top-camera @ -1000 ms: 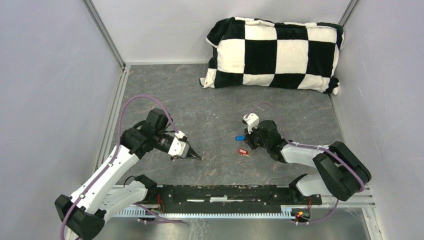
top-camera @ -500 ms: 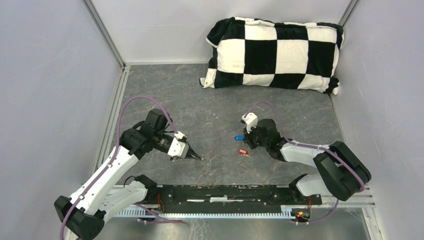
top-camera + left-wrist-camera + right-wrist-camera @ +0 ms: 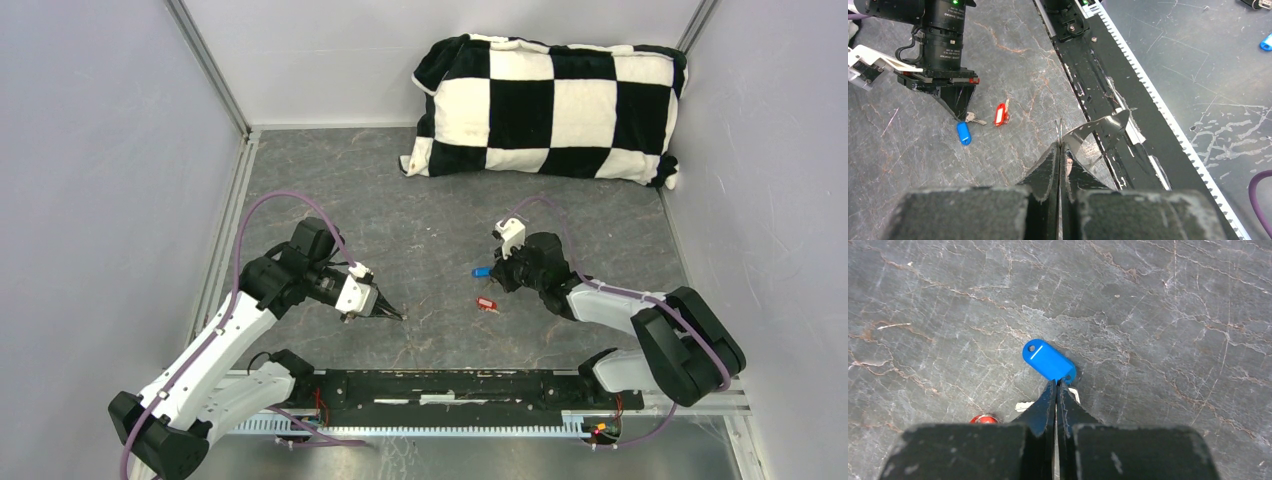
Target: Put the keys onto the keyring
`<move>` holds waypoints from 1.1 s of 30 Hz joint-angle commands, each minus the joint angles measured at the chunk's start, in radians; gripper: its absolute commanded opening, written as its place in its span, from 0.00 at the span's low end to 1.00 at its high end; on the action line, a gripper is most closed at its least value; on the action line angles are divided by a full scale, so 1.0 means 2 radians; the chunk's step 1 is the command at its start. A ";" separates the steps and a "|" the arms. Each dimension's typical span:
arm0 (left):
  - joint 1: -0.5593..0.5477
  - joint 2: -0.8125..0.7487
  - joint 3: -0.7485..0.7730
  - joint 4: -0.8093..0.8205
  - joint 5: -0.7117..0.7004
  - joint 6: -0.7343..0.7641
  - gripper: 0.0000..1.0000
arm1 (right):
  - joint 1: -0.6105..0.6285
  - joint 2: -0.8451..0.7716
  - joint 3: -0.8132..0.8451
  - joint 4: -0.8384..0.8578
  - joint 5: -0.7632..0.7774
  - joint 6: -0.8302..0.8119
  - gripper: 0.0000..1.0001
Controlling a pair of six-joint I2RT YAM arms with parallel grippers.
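Note:
The blue key point(image 3: 1048, 361) lies on the grey table, and my right gripper point(image 3: 1057, 382) is shut on its near end, where the blue head meets the metal blade. From above, the blue key point(image 3: 482, 271) shows just left of the right gripper point(image 3: 497, 275). The red key point(image 3: 487, 304) lies flat a little nearer and is fully visible, as a red key point(image 3: 983, 418) beside the right fingers. My left gripper point(image 3: 1059, 145) is shut on a thin silvery loop seen edge-on, the keyring point(image 3: 1058, 131), held high over the table to the left of the keys point(image 3: 1001, 114).
A black-and-white checkered pillow point(image 3: 550, 105) lies at the back right. A black toothed rail point(image 3: 450, 385) runs along the near edge between the arm bases. Grey walls close in the left, right and back sides.
The right gripper closed on the blue key's near end and shifted slightly right and away, the blue key moving with it. The left arm and the red key stayed put.

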 commanded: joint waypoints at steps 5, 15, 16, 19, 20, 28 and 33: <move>0.002 -0.008 0.013 0.014 0.025 -0.023 0.02 | -0.019 0.010 0.006 0.023 -0.040 0.020 0.05; 0.002 -0.010 0.014 0.014 0.030 -0.030 0.02 | -0.032 0.030 0.026 0.013 -0.034 0.023 0.23; 0.002 -0.011 0.014 0.013 0.030 -0.030 0.02 | -0.033 0.030 0.028 0.011 -0.034 0.023 0.24; 0.002 -0.012 0.014 0.014 0.031 -0.029 0.02 | -0.035 0.025 0.027 0.009 -0.030 0.024 0.25; 0.002 -0.012 0.014 0.013 0.031 -0.028 0.02 | -0.037 0.023 0.029 0.005 -0.030 0.027 0.26; 0.002 -0.012 0.017 0.013 0.039 -0.038 0.02 | -0.047 0.003 0.043 -0.023 -0.003 0.023 0.28; 0.002 -0.014 0.017 0.013 0.039 -0.039 0.02 | -0.047 -0.011 0.026 -0.018 -0.010 0.011 0.60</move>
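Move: The blue tag with its keys lies on the table just off my right fingertips: its middle is about 3 cm to the left, 1 cm ahead and 2 cm below. Its keys trail about 2 cm back and 1 cm left of my fingertips. The red tag is some 7 cm back and 2 cm left. From my left hand, the blue tag is roughly 18 cm forward, 16 cm to the right and 21 cm lower. I spread my shut right fingers to nearly half open beside the blue tag's keys. As they part I dip about 1 cm and drift right, then draw away from the blue tag, forward and up, ending about 2 cm forward and 1.5 cm right of where I began. My left hand keeps its hold on the curved metal piece. ##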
